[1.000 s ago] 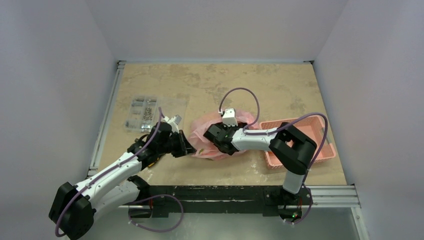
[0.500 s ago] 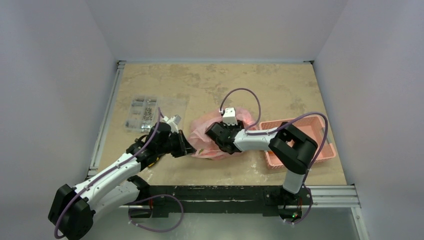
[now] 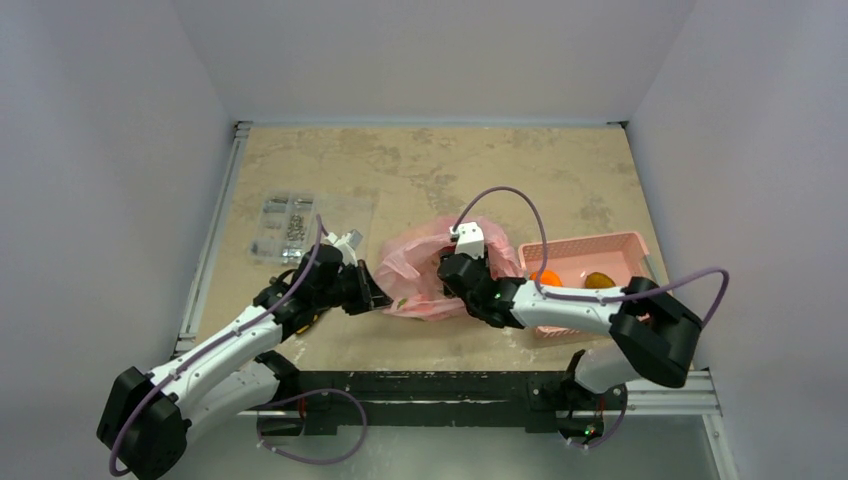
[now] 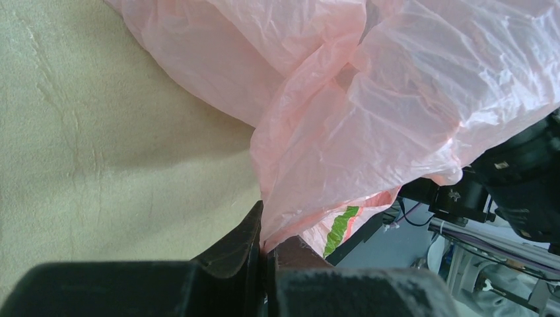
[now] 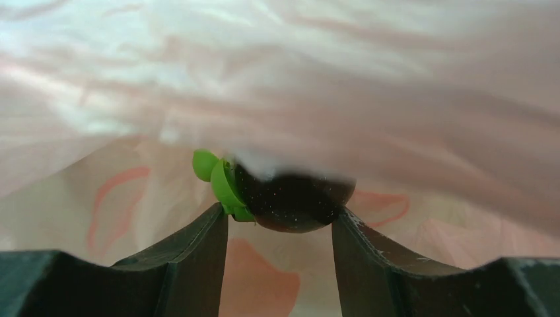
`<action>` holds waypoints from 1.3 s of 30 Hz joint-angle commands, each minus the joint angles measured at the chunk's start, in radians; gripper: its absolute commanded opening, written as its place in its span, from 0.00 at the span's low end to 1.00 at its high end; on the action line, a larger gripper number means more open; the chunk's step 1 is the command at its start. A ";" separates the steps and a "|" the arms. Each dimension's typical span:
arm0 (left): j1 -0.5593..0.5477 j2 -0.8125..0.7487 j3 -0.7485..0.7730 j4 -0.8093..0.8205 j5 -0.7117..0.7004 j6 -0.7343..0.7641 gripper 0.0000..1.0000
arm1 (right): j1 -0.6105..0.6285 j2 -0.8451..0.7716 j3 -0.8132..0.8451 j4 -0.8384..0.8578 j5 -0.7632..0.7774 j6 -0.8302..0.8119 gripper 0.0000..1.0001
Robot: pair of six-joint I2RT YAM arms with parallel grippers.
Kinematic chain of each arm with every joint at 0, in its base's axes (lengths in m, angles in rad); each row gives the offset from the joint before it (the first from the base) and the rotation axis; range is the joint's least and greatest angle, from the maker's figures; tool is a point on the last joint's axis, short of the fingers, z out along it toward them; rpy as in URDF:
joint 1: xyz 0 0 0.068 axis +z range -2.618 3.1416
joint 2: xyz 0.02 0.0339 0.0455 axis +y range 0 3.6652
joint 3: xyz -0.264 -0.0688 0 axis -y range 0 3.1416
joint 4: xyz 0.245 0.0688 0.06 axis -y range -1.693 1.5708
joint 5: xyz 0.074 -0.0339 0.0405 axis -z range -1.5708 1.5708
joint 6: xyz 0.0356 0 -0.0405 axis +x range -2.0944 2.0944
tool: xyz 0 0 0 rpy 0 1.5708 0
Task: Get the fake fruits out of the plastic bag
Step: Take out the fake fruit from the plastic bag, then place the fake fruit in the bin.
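Observation:
The crinkly pink plastic bag (image 3: 420, 268) lies mid-table, its mouth toward the right. My left gripper (image 4: 265, 246) is shut on a fold of the bag's (image 4: 370, 99) near-left edge and holds it up. My right gripper (image 5: 280, 212) reaches inside the bag, and its fingertips (image 5: 214, 228) pinch a dark eggplant (image 5: 297, 198) with a green cap and stem on both sides. Pink film hangs over the eggplant's top. From above, the right fingers are hidden in the bag. An orange (image 3: 546, 278) and a brown kiwi (image 3: 598, 280) lie in the pink basket (image 3: 585, 243).
The rigid pink basket stands right of the bag, with my right forearm (image 3: 560, 308) crossing its near edge. A clear packet of small metal parts (image 3: 290, 226) lies at the left, beyond the left arm. Metal rails run along the table's left and near edges.
My right arm's elbow has swung right and toward the near edge, uncovering the basket and its two fruits. Its wrist has shifted slightly right at the bag. The left arm has not moved.

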 commanded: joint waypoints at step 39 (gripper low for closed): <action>-0.005 -0.025 0.013 0.007 -0.005 0.015 0.00 | -0.044 -0.600 0.034 0.006 -0.581 0.087 0.00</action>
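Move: The right gripper already holds the dark fruit inside the pink bag. The middle of the bag's mouth lies about 7 cm back, 8 cm to its left and 3 cm higher. The pink basket's middle is some 25 cm to the right and 4 cm back, about 4 cm lower, with the orange fruit in it 15 cm to the right and 4 cm back. The left gripper pinches the bag's near-left rim; from it the dark fruit is 10 cm ahead, 18 cm right and some 4 cm lower. Keep the right fingers clamped on the dark fruit and lift it out through the bag's mouth, up about 13 cm while drawing back 9 cm and drifting left 6 cm, levelling off near the end. Meanwhile roll the hand left side up and swing it counter-clockwise, so the fingers turn from forward-down to forward-left and almost level. Hold the left gripper still, keeping its pinch on the bag rim. ##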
